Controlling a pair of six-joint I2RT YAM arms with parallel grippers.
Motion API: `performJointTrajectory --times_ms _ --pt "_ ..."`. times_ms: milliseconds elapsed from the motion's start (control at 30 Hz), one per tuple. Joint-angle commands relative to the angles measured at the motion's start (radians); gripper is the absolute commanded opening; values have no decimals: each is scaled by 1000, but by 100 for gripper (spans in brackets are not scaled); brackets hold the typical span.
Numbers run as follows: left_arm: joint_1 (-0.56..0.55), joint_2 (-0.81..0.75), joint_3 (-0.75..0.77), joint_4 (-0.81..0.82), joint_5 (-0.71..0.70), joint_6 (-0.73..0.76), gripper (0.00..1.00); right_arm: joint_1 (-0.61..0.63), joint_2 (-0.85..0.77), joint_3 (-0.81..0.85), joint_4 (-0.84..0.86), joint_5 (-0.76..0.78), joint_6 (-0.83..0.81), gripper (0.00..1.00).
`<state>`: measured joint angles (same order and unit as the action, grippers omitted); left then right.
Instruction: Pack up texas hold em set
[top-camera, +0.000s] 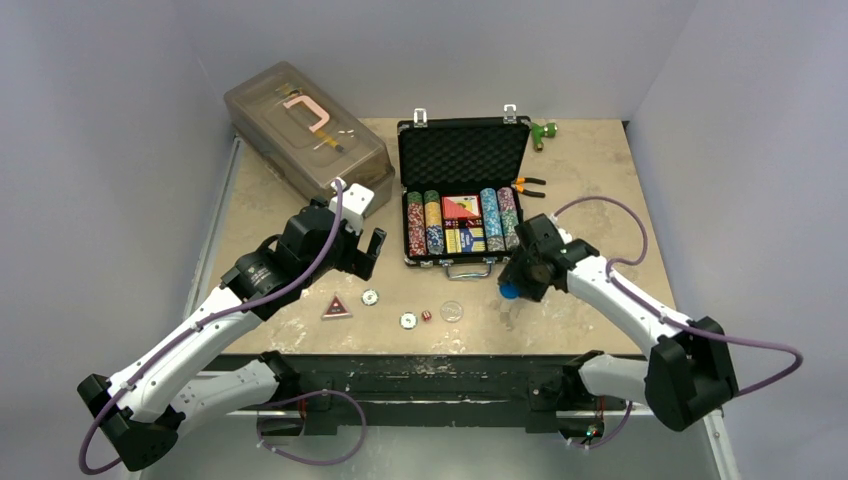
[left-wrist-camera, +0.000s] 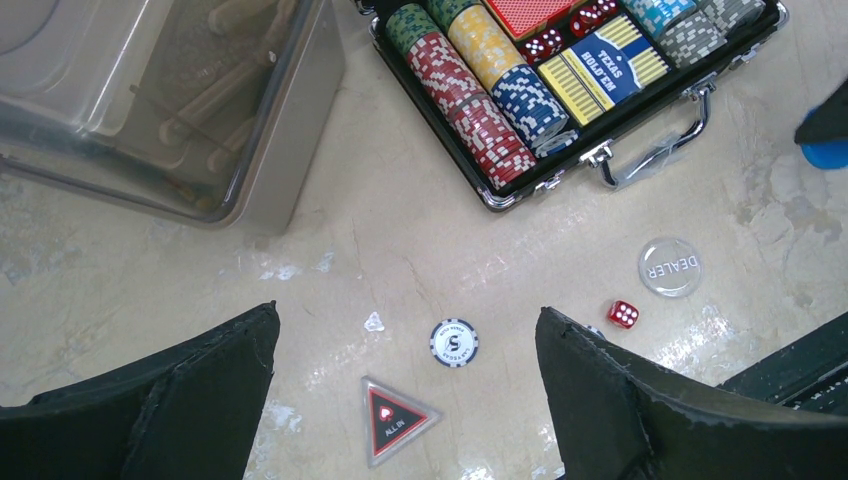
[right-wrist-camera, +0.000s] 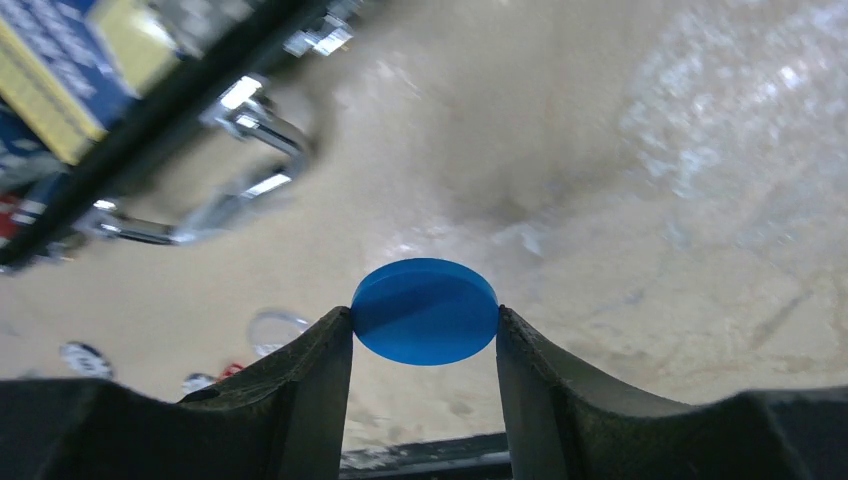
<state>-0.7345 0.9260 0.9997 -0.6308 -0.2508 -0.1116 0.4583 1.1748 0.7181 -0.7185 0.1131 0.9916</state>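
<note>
The black briefcase (top-camera: 462, 155) of the texas hold em set lies open at the table's middle back, with rows of poker chips (top-camera: 422, 222), card decks (top-camera: 462, 208) and dice inside. In front of it on the table lie a triangular ALL IN marker (left-wrist-camera: 395, 418), two white chips (left-wrist-camera: 454, 343), a red die (left-wrist-camera: 623, 314) and a clear DEALER disc (left-wrist-camera: 669, 267). My right gripper (right-wrist-camera: 425, 320) is shut on a blue disc (right-wrist-camera: 425, 310), held off the table just right of the case's handle (right-wrist-camera: 215, 215). My left gripper (left-wrist-camera: 408, 350) hangs open above the loose pieces, empty.
A large translucent grey-brown box (top-camera: 305, 132) stands at the back left, close to my left arm. Orange-handled pliers (top-camera: 528, 186) lie right of the case, and a small green object (top-camera: 544, 130) sits at the back right. The table's front edge (top-camera: 430, 360) runs just below the loose pieces.
</note>
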Motion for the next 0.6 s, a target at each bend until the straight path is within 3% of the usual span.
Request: performJointTrajectory --times_ms 0,300,567 --pt "-5 -6 24 15 -3 1 95 13 106 179 139 43 58 14" --pt "-5 -4 22 10 -21 2 95 26 459 550 260 167 75 13" --pt "-5 -5 22 13 -19 3 95 28 639 659 348 219 116 13"
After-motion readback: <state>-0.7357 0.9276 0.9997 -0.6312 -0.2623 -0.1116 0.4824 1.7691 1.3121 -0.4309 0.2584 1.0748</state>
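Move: The right hand, already holding the blue disc about 5 cm above the table, is bound for the red card deck in the open case, some 24 cm ahead, 10 cm left and 3 cm lower. Nearer the hand, the Texas Hold'em pack lies about 17 cm ahead and 10 left; the light-blue chip row is about 22 ahead and 4 left. From the left hand the card deck is roughly 23 cm ahead, 18 right and 21 lower. The right fingers keep the blue disc pinched by its edges and carry it quickly, some 20 cm forward and 9 cm left, over the case's front edge towards the red card deck. The hand arcs up about 6 cm, then begins to sink near the end, while the wrist tilts so the fingertips swing nearly 20 degrees more forward. ##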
